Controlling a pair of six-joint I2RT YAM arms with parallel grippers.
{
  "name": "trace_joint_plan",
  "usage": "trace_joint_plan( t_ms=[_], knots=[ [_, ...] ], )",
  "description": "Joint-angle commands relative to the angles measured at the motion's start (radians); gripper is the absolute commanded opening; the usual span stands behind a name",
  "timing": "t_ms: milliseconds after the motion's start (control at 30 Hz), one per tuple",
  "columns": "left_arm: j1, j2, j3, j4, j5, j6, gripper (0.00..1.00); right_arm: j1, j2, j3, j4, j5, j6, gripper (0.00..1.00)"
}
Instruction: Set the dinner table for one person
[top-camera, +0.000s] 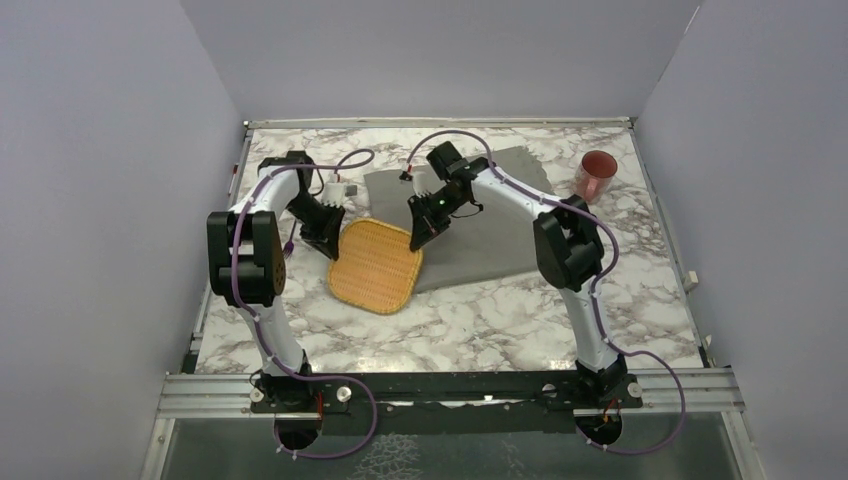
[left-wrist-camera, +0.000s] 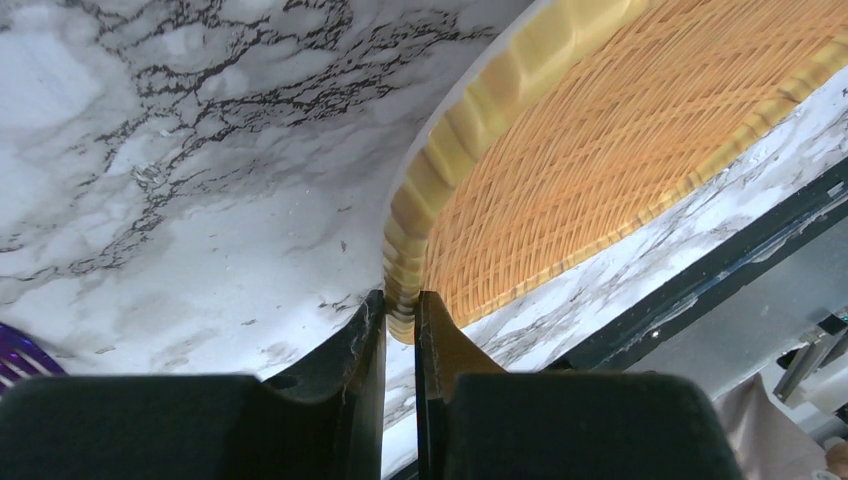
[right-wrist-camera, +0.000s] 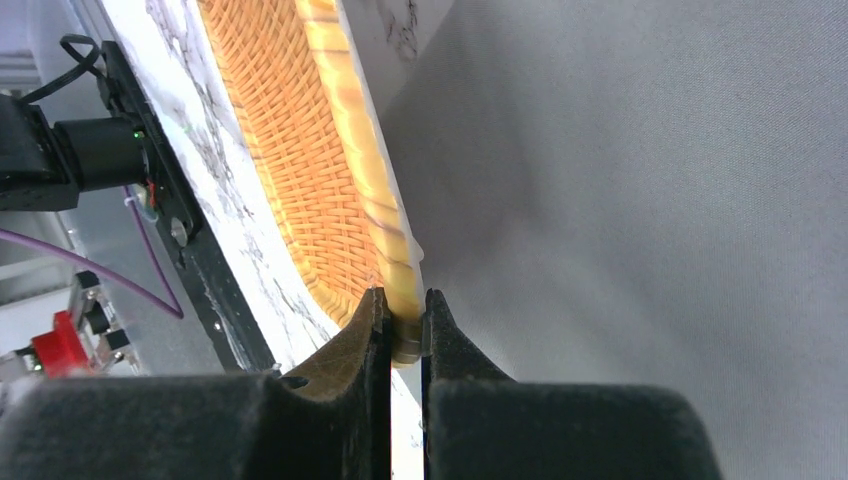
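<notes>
A woven yellow wicker tray (top-camera: 375, 265) is held up above the marble dinner table (top-camera: 480, 320), its right edge over a grey cloth placemat (top-camera: 490, 225). My left gripper (top-camera: 333, 247) is shut on the tray's left rim (left-wrist-camera: 405, 300); the rim sits pinched between the fingers (left-wrist-camera: 365, 340). On the opposite side, my right gripper (top-camera: 416, 240) is shut on the right rim (right-wrist-camera: 405, 325), with the grey cloth (right-wrist-camera: 640, 200) beside it. The tray's weave (left-wrist-camera: 620, 150) fills the upper right of the left wrist view. In the right wrist view the weave (right-wrist-camera: 300, 170) runs up the left.
A pink cup (top-camera: 597, 176) stands at the back right of the table. Grey walls enclose the table on three sides. A metal rail (top-camera: 450, 385) runs along the near edge.
</notes>
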Motion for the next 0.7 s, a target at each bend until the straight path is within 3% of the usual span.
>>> trace_joint_plan(
  t_ms=[0, 367, 667],
  knots=[
    [-0.061, -0.041, 0.099, -0.043, 0.142, 0.005, 0.00, 0.035, -0.073, 0.043, -0.005, -0.014, -0.052, 0.00],
    [-0.115, -0.035, 0.207, -0.166, 0.206, 0.016, 0.00, 0.035, -0.066, 0.099, -0.036, -0.033, -0.037, 0.00],
    [-0.163, 0.006, 0.289, -0.164, 0.251, -0.016, 0.00, 0.035, -0.128, 0.097, -0.010, 0.092, -0.015, 0.00]
  ],
)
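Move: Both hands hold the woven tray. From the left hand, on its left rim, the tray's middle is about 7 cm right, 2 back and slightly lower; from the right hand, about 8 left and 4 back. The grey mat's middle lies some 10 cm ahead, 26 right and 5 below the left hand, and about 8 ahead, 11 right and 5 below the right one. The purple fork lies about 9 ahead, 8 left and 5 below the left hand. Upward together, both hands carry the woven tray by its opposite rims, the left rising about 5.5 cm and the right some 4 cm, while edging a little forward and to the right over the table. The fingers keep their pinch on the rims; the left hand swings slightly clockwise and the right tilts a few degrees. ##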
